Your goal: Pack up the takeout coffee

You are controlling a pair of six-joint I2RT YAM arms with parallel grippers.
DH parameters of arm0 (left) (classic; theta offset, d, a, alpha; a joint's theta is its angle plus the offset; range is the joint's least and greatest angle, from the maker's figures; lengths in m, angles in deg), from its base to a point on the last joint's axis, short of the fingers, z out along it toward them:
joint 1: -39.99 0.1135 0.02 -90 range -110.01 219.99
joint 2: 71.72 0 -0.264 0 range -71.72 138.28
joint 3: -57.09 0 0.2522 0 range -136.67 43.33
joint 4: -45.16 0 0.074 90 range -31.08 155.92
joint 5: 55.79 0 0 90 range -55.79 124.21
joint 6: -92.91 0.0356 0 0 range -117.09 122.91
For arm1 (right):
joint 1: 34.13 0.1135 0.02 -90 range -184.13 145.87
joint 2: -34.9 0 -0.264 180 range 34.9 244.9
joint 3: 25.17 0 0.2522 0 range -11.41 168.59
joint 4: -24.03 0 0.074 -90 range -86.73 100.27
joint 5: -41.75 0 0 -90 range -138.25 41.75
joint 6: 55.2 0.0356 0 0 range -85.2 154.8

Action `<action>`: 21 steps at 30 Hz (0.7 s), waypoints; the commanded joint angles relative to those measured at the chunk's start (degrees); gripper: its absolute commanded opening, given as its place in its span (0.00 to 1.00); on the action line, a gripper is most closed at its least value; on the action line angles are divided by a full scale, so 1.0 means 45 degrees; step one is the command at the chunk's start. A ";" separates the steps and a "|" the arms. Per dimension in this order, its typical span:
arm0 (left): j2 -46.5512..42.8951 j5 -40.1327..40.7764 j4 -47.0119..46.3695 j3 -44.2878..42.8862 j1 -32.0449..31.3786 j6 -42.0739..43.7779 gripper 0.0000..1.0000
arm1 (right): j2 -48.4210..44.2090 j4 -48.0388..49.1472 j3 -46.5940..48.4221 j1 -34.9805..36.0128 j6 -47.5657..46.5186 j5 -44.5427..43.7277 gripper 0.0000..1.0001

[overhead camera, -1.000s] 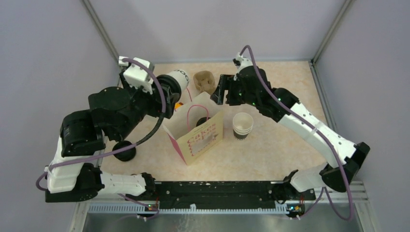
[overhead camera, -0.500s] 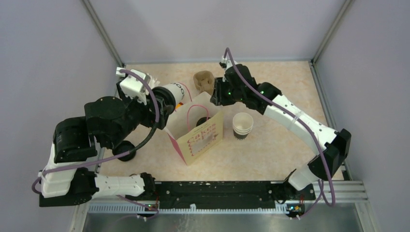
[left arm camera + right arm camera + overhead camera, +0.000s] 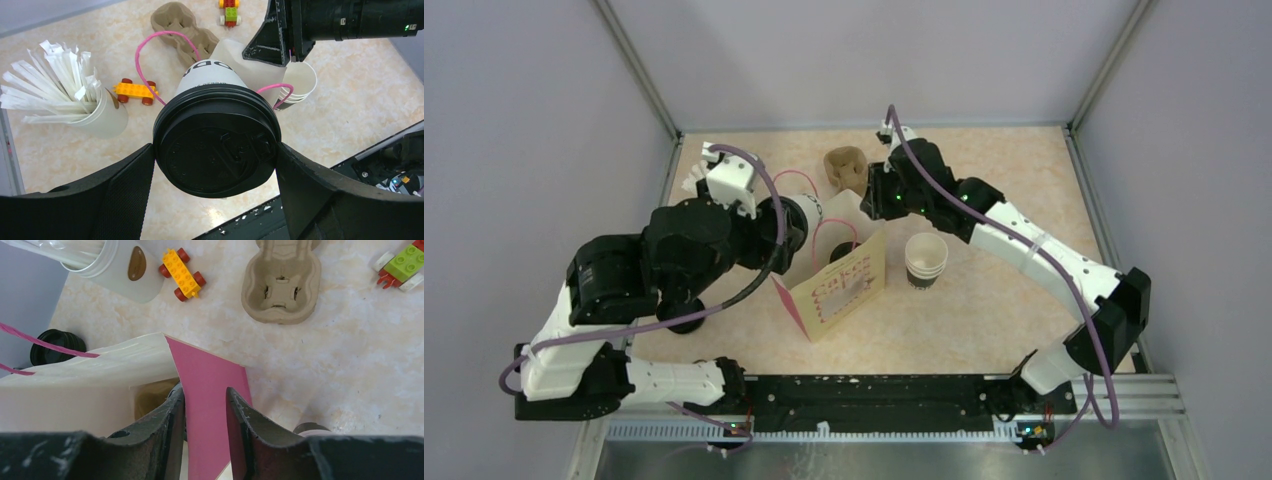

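Note:
My left gripper (image 3: 215, 148) is shut on a takeout coffee cup (image 3: 210, 82) with a black lid (image 3: 216, 150), one finger on each side of the lid. In the top view the held cup (image 3: 802, 213) hangs tilted at the left rim of the cream paper bag (image 3: 839, 282). My right gripper (image 3: 205, 392) straddles the bag's pink side wall (image 3: 212, 385), one finger inside and one outside. Its jaws are narrow and open, with a gap showing. Something dark and round (image 3: 839, 254) lies inside the bag. Stacked open cups (image 3: 926, 260) stand right of the bag.
The pulp cup tray (image 3: 847, 168) lies behind the bag. A beige cup of white sticks (image 3: 100, 112) stands at the left, with a yellow toy car (image 3: 135, 90) beside it and a green one (image 3: 402, 265) further right. A black lid stack (image 3: 682, 312) sits under my left arm.
My left arm has lowered the lidded cup at the bag's mouth. My right gripper moved down onto the bag's side wall and its jaws narrowed.

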 commanded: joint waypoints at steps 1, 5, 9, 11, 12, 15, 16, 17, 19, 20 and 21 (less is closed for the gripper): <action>0.0079 -0.0166 0.0222 -0.0020 0.0041 -0.0725 0.49 | 0.0101 0.0457 0.0884 -0.0121 -0.0612 -0.0126 0.34; 0.0046 -0.0274 0.0569 -0.0093 0.0041 -0.0796 0.49 | 0.0653 0.0071 0.1496 -0.0118 -0.0876 -0.0051 0.34; 0.0084 -0.0506 0.1116 -0.0229 0.0039 -0.1299 0.49 | 0.1062 -0.0145 0.2033 -0.0121 -0.1073 -0.0031 0.34; 0.0061 -0.0736 0.1119 -0.0175 0.0041 -0.1397 0.49 | 0.1249 -0.0251 0.2317 -0.0120 -0.1155 0.0072 0.32; 0.0055 -0.0834 0.1112 -0.0146 0.0041 -0.1401 0.49 | 0.1336 -0.0350 0.2456 -0.0120 -0.1195 0.0075 0.31; -0.0010 -0.1179 0.0882 -0.0094 0.0041 -0.1109 0.49 | 0.1411 -0.0682 0.2645 -0.0120 -0.1279 -0.0021 0.29; -0.0049 -0.1336 0.0819 -0.0085 0.0041 -0.0974 0.49 | 0.1366 -0.0748 0.2641 -0.0120 -0.1279 -0.0044 0.27; -0.0067 -0.1532 0.0723 -0.0069 0.0041 -0.0823 0.49 | 0.1289 -0.0812 0.2614 -0.0125 -0.1291 -0.0093 0.23; -0.0062 -0.1746 0.0770 -0.0063 0.0041 -0.0701 0.49 | 0.1056 -0.0835 0.2438 -0.0134 -0.1290 -0.0205 0.14; -0.0021 -0.1816 0.0839 -0.0081 0.0041 -0.0716 0.49 | 0.0892 -0.0799 0.2305 -0.0122 -0.1251 -0.0326 0.12; -0.0014 -0.1948 0.0860 -0.0074 0.0041 -0.0642 0.49 | 0.0707 -0.0739 0.2147 -0.0128 -0.1202 -0.0445 0.10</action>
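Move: The right hand, fingers part open, has the paper bag's far right rim corner roughly 2 cm ahead and 1 cm left at fingertip height; the packed cup in the bag is about 4 cm back, 4 cm left and 14 cm below, the empty cups 4 cm back and 10 cm right, the carrier some 15 cm ahead and 2 cm left. From the left hand, gripping a lidded cup, the bag mouth is about 8 cm ahead, 5 cm right and 16 cm below. The right hand eases about 2 cm forward with a little left and up to the bag's far right rim corner, settling back slightly at the end as its fingers close from about a third open to nearly shut, pinching the paper edge between the tips. Meanwhile the left hand keeps its grip on the lidded cup's lid and sinks about 2 cm while drawing back nearly as much, tipping its fingers some 5 to 10 degrees farther down so the cup's base points more into the bag mouth. ##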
